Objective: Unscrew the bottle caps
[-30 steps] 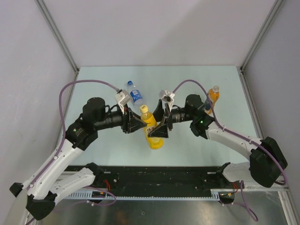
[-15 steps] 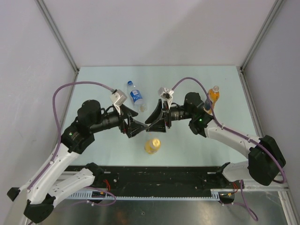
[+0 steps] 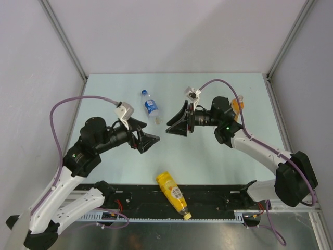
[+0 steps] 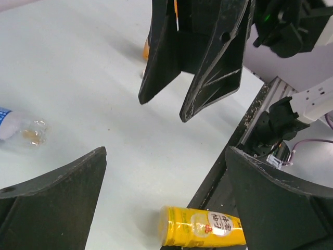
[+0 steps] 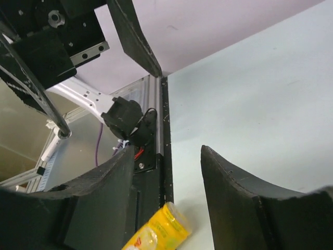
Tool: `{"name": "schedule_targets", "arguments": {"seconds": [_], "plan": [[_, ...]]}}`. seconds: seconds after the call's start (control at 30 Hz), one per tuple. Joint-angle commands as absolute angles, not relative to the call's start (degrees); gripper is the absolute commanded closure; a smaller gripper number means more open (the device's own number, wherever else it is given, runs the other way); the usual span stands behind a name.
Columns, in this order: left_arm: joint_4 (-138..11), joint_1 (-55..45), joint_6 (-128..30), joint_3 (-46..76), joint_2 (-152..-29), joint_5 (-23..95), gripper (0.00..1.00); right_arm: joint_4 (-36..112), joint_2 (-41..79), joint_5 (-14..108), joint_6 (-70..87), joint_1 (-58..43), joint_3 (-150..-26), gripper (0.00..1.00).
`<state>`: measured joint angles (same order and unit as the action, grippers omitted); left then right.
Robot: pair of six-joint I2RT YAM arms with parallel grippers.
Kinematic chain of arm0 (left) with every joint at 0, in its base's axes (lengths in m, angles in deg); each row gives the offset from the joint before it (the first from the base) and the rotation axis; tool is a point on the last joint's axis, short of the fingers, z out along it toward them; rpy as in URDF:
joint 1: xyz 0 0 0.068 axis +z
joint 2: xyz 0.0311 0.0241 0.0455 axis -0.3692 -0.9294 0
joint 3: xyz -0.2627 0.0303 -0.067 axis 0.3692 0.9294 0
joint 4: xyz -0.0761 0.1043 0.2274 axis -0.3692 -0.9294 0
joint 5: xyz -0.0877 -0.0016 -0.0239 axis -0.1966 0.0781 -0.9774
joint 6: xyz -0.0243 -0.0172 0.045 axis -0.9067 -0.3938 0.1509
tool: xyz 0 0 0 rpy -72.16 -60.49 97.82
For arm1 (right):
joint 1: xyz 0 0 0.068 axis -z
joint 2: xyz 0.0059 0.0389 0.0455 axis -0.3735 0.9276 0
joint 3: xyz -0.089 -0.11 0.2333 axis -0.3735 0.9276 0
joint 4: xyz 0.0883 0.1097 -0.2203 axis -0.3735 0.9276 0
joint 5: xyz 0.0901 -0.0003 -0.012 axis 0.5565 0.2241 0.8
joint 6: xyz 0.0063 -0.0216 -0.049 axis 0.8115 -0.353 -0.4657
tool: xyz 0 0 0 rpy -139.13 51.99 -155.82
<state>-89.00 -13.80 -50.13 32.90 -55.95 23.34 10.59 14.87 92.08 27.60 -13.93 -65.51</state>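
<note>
The yellow bottle point(image 3: 172, 191) lies on its side across the table's front edge and the black rail, its yellow cap point(image 3: 186, 215) pointing toward the bases. It also shows in the left wrist view point(image 4: 203, 227) and the right wrist view point(image 5: 156, 233). My left gripper point(image 3: 151, 140) is open and empty. My right gripper point(image 3: 174, 126) is open and empty, facing it across a gap. The clear bottle point(image 3: 150, 107) with a blue cap point(image 3: 144, 93) lies behind them. The orange bottle point(image 3: 237, 104) with a pale cap point(image 3: 239, 97) stands behind my right arm, partly hidden.
The black rail point(image 3: 208, 200) runs along the table's near edge. Grey walls close the left, back and right sides. The right gripper's fingers point(image 4: 208, 62) fill the top of the left wrist view. Purple cables arch over both arms.
The yellow bottle left both grippers, dropped to the table and ended up lying over the front rail. Both grippers opened and drew apart, the left back toward the left, the right toward the right.
</note>
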Motion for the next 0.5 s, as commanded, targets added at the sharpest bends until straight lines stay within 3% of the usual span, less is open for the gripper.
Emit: {"name": "schedule_targets", "arguments": {"seconds": [0.0, 0.17, 0.47], "plan": [[-87.7, -14.1, -48.6, 35.1, -58.9, 21.4, 0.01, 15.8, 12.6, 89.0, 25.1, -12.2, -67.9, 0.40], [-88.5, -17.5, -46.3, 37.7, -63.2, 21.5, 0.00, 21.9, 11.3, 87.3, 23.5, -8.3, -67.9, 0.29], [-91.9, -32.9, -40.9, 37.8, -71.4, 34.1, 0.01, 30.6, 7.9, 83.6, 20.4, -1.8, -67.9, 0.09]]}}
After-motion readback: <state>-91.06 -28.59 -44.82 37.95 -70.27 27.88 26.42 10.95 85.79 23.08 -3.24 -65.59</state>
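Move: The dropped yellow bottle lies across the table's front edge, base on the table side and cap towards the robot; its middle is roughly 11 cm back from the left hand, 8 cm to its right and 28 cm below. The blue-label bottle lies about 32 cm ahead and 3 cm left of that hand. From the right hand, the yellow bottle is some 15 cm back, straight in line sideways, and 26 cm below. The empty left hand, fingers still wide open, dives about 12 cm towards the fallen yellow bottle while swinging some 5 cm to the right, creeping forward at first and then drawing back a little, its wrist rolling left side up and turning slightly clockwise, with no touch yet. Meanwhile the empty right hand clears off forward and to the right, away from the bottle, sinking slightly as it turns clockwise and its half-open fingers spread nearly wide. ##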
